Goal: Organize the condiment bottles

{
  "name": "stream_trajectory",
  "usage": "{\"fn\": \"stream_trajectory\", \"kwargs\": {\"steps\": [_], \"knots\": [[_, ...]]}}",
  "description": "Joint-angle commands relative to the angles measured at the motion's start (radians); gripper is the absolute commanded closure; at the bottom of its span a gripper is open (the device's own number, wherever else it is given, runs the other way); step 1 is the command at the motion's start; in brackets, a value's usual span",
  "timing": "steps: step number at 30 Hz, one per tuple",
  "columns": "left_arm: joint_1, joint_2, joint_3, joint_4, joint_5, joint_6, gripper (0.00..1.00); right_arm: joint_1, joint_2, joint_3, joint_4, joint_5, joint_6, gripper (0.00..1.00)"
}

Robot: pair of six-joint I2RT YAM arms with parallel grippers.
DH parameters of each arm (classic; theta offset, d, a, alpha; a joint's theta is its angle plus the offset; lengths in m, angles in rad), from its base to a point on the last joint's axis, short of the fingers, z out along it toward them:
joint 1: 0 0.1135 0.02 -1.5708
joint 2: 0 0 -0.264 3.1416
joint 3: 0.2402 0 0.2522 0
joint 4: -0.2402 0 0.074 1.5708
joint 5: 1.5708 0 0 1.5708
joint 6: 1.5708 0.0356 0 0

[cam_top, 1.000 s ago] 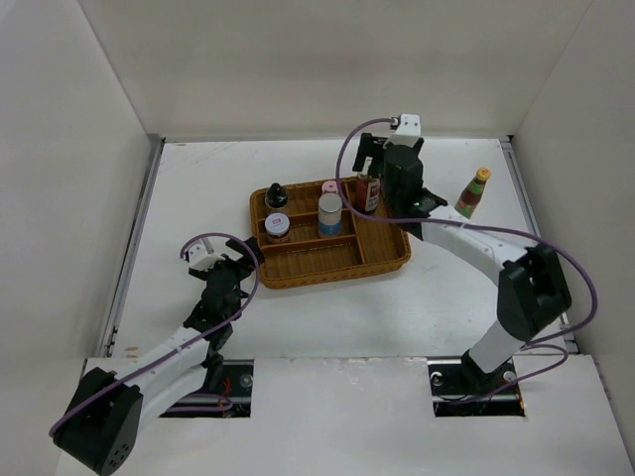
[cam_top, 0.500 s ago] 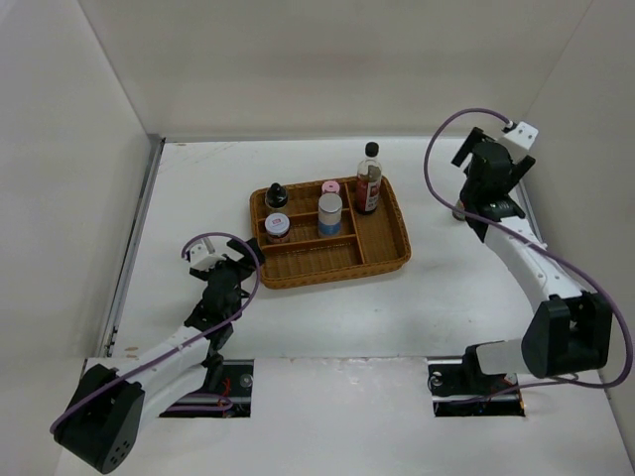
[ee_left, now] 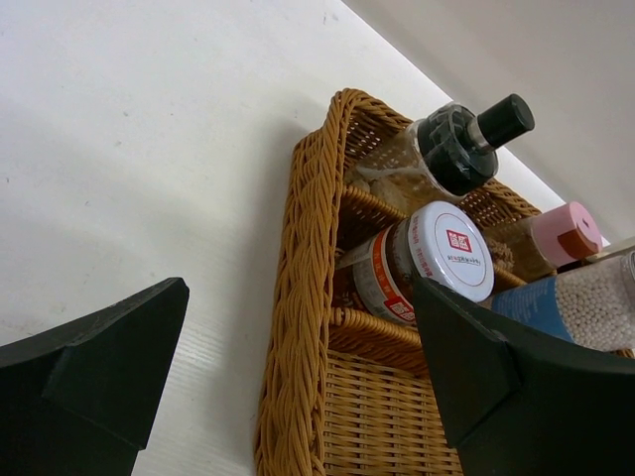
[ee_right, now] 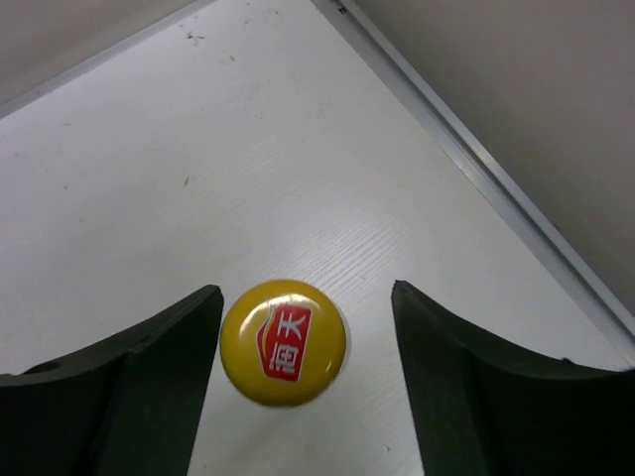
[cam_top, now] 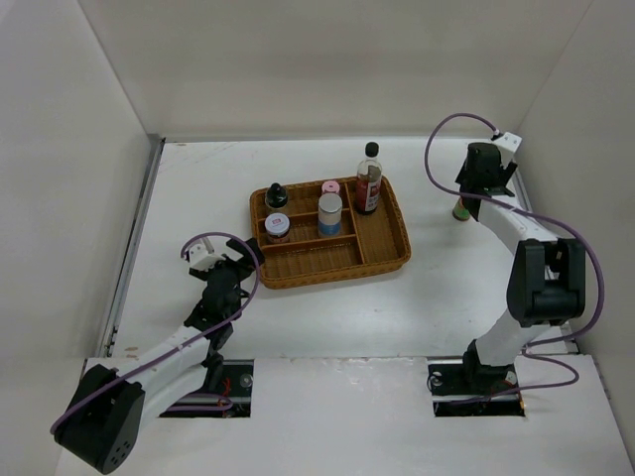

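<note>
A green bottle with a yellow cap (ee_right: 283,342) stands on the table at the far right, its base (cam_top: 460,208) showing under my right gripper (cam_top: 483,171). That gripper (ee_right: 306,293) is open and straddles the cap, with the left finger close to it and the right finger apart. The brown wicker tray (cam_top: 327,276) holds a tall black-capped bottle (cam_top: 369,178), a pink-capped one (cam_top: 329,188), a white-and-blue one (cam_top: 329,215), a squat black-capped one (cam_top: 276,195) and a short white-lidded jar (cam_top: 278,226). My left gripper (cam_top: 226,262) is open near the tray's left front corner (ee_left: 298,327).
The right side wall and a metal strip along the table edge (ee_right: 496,188) run close beside the yellow-capped bottle. The tray's long front compartment (cam_top: 313,260) has nothing in it. White walls enclose the table on three sides.
My right arm left the tall bottle standing in the tray and swung right over the yellow-capped bottle, its jaws now narrower around the cap. The left arm has not moved.
</note>
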Motion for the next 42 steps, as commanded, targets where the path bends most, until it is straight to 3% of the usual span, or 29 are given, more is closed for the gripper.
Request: {"fn": "stream_trajectory", "kwargs": {"steps": [1, 5, 10, 15, 21, 29, 42], "knots": [[0.007, -0.005, 0.008, 0.048, 0.004, -0.009, 0.00, -0.014, 0.024, 0.059, 0.031, -0.020, -0.002, 0.33], [0.008, -0.004, 0.008, 0.048, 0.010, -0.009, 0.00, -0.005, 0.004, 0.041, 0.085, 0.001, -0.025, 0.59], [0.010, 0.003, 0.009, 0.048, 0.010, -0.009, 0.00, 0.085, -0.142, -0.028, 0.200, 0.099, -0.112, 0.66], [0.007, 0.000, 0.008, 0.048, 0.007, -0.009, 0.00, 0.196, -0.318, -0.071, 0.189, 0.123, -0.122, 0.67], [0.003, 0.003, 0.011, 0.048, 0.013, -0.011, 0.00, 0.383, -0.421, -0.093, 0.149, 0.103, -0.109, 0.67], [0.022, -0.031, 0.009, 0.034, 0.035, -0.012, 0.00, 0.598, -0.398, -0.137, 0.177, 0.069, -0.070, 0.66], [0.031, -0.005, 0.023, 0.025, 0.056, -0.014, 0.00, 0.668, -0.278, -0.295, 0.310, 0.012, -0.014, 0.65]]}}
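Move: The yellow-capped bottle is almost between the right hand's open fingers: its middle is about 1 cm ahead, level sideways and some 5 cm lower. The free near part of the basket's right-hand compartment is about 25 cm left, 9 cm back and 10 cm lower. The tall red-label bottle stands 30 cm left and 1 cm ahead, the blue-label jar 42 cm left and 5 cm back. From the left hand, the yellow-capped bottle is roughly 62 cm right and 17 cm ahead. The right fingers close on the upper part of the yellow-capped bottle just below its cap, then the hand lifts it about 14 cm and carries it some 25 cm left and 9 cm back over the basket's right rim, turning roughly 35 degrees counter-clockwise. It lowers the bottle some 13 cm into the right-hand compartment, on the near side of the red-label bottle, keeping its grip. ##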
